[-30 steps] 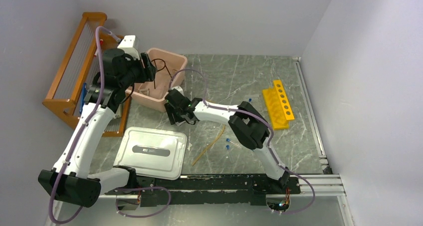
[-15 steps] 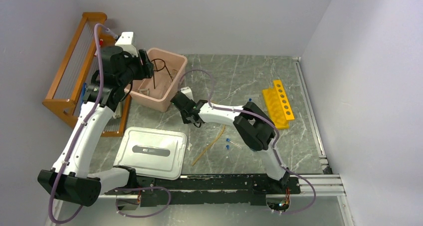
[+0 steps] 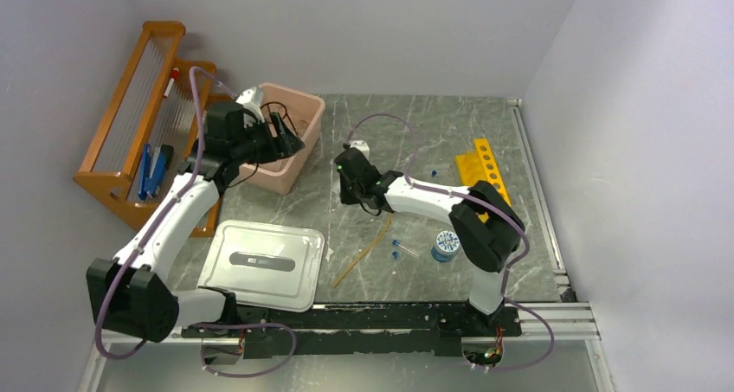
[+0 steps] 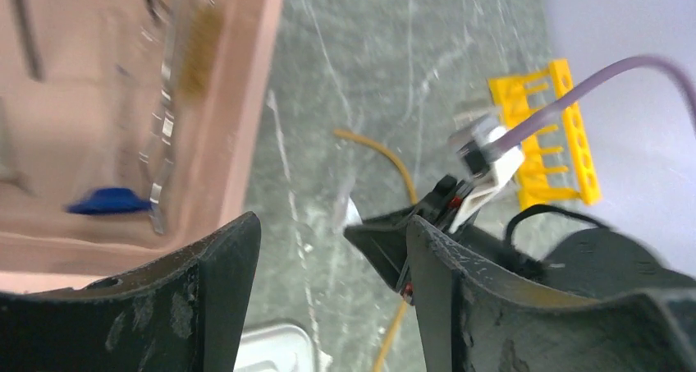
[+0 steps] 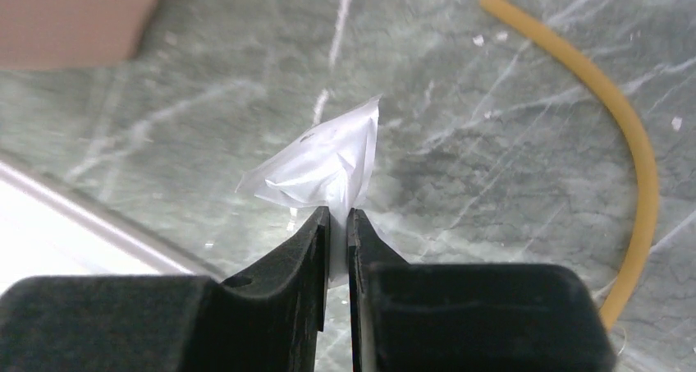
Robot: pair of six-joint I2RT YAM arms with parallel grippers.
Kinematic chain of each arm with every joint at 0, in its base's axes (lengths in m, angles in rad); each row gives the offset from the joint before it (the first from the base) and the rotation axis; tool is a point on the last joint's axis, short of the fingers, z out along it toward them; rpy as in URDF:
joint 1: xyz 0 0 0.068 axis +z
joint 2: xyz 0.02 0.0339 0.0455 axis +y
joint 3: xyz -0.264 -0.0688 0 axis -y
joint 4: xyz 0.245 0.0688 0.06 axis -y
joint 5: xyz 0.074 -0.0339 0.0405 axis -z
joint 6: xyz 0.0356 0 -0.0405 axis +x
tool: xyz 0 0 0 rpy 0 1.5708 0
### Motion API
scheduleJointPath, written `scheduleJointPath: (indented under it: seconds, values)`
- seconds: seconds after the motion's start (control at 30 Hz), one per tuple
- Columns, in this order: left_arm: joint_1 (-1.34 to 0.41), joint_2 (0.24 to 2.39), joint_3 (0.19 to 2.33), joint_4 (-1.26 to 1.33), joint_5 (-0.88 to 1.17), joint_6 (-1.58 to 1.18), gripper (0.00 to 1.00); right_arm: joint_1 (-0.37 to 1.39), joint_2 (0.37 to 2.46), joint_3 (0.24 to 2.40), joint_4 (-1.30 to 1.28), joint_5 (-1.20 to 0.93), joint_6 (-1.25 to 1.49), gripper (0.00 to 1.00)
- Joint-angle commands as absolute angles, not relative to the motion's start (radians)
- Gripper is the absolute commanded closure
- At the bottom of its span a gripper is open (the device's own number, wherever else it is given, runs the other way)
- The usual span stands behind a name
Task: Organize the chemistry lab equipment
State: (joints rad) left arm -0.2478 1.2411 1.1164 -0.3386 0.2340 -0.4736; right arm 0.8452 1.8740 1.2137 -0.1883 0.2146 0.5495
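My right gripper (image 5: 337, 216) is shut on a crumpled piece of clear white plastic (image 5: 328, 163), held just above the marble table. In the top view it (image 3: 348, 189) hangs right of the pink tub (image 3: 299, 98). The long tan rubber tube (image 5: 632, 134) curves on the table nearby (image 3: 363, 252). My left gripper (image 4: 328, 241) is open with nothing between its fingers, hovering at the tub's right wall (image 4: 246, 101). Inside the tub lie a blue piece (image 4: 107, 199) and blurred wire items. Tiny blue-capped vials (image 3: 396, 249) and the yellow tube rack (image 3: 485, 180) stay on the table.
A white lid (image 3: 260, 262) lies at the front left. The orange wooden rack (image 3: 138, 132) stands at the far left. A small round blue and white item (image 3: 445, 243) sits beside the right arm's elbow. A metal rail runs along the table's right edge.
My right gripper has shut on the white plastic piece and moved right, away from the tub. The left arm swung right over the tub and opened a little wider. The round blue item came into view.
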Motion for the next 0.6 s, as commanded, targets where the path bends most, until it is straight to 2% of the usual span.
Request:
scheduleJointPath:
  seconds: [0.0, 0.23, 0.5, 0.57]
  values:
    - [-0.26, 1.294, 1.06, -0.195, 0.474, -0.641, 0.3, 0.818, 1.769, 1.179, -0.03, 0.125, 0.571, 0.85]
    - [-0.314, 1.369, 1.027, -0.145, 0.554, -0.667, 0.3, 0.79, 1.72, 1.217, -0.004, 0.04, 0.587, 0.85]
    - [-0.359, 1.396, 0.984, -0.088, 0.484, -0.65, 0.51, 0.76, 1.704, 1.24, 0.04, -0.028, 0.623, 0.85]
    - [-0.369, 1.397, 0.984, -0.089, 0.457, -0.62, 0.51, 0.751, 1.706, 1.249, 0.035, -0.043, 0.63, 0.85]
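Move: The white packet is already pinched in the right fingers, its middle just past their tips, some 2 cm forward of and below the hand point and 1 cm left. From the left hand it lies about 16 cm right, 4 cm back and 20 cm below; the pink bin's middle is roughly 8 cm left, 8 cm ahead and 19 cm below. From the right hand, the open left gripper is about 18 cm left, 5 cm ahead and 20 cm above; the tan tube's middle is 8 cm right, 7 cm back and 5 cm below. The right hand keeps its pinch on the packet and raises it about 10 cm, quickly at first and then easing off, drifting slightly left and rolling some 20 degrees so that its left side comes up. The left hand leaves the bin's edge and comes to meet it, going about 8 cm right and 6 cm down and a little back, its wrist tipping down and turning clockwise as its fingers start to narrow from wide without gripping anything yet. ##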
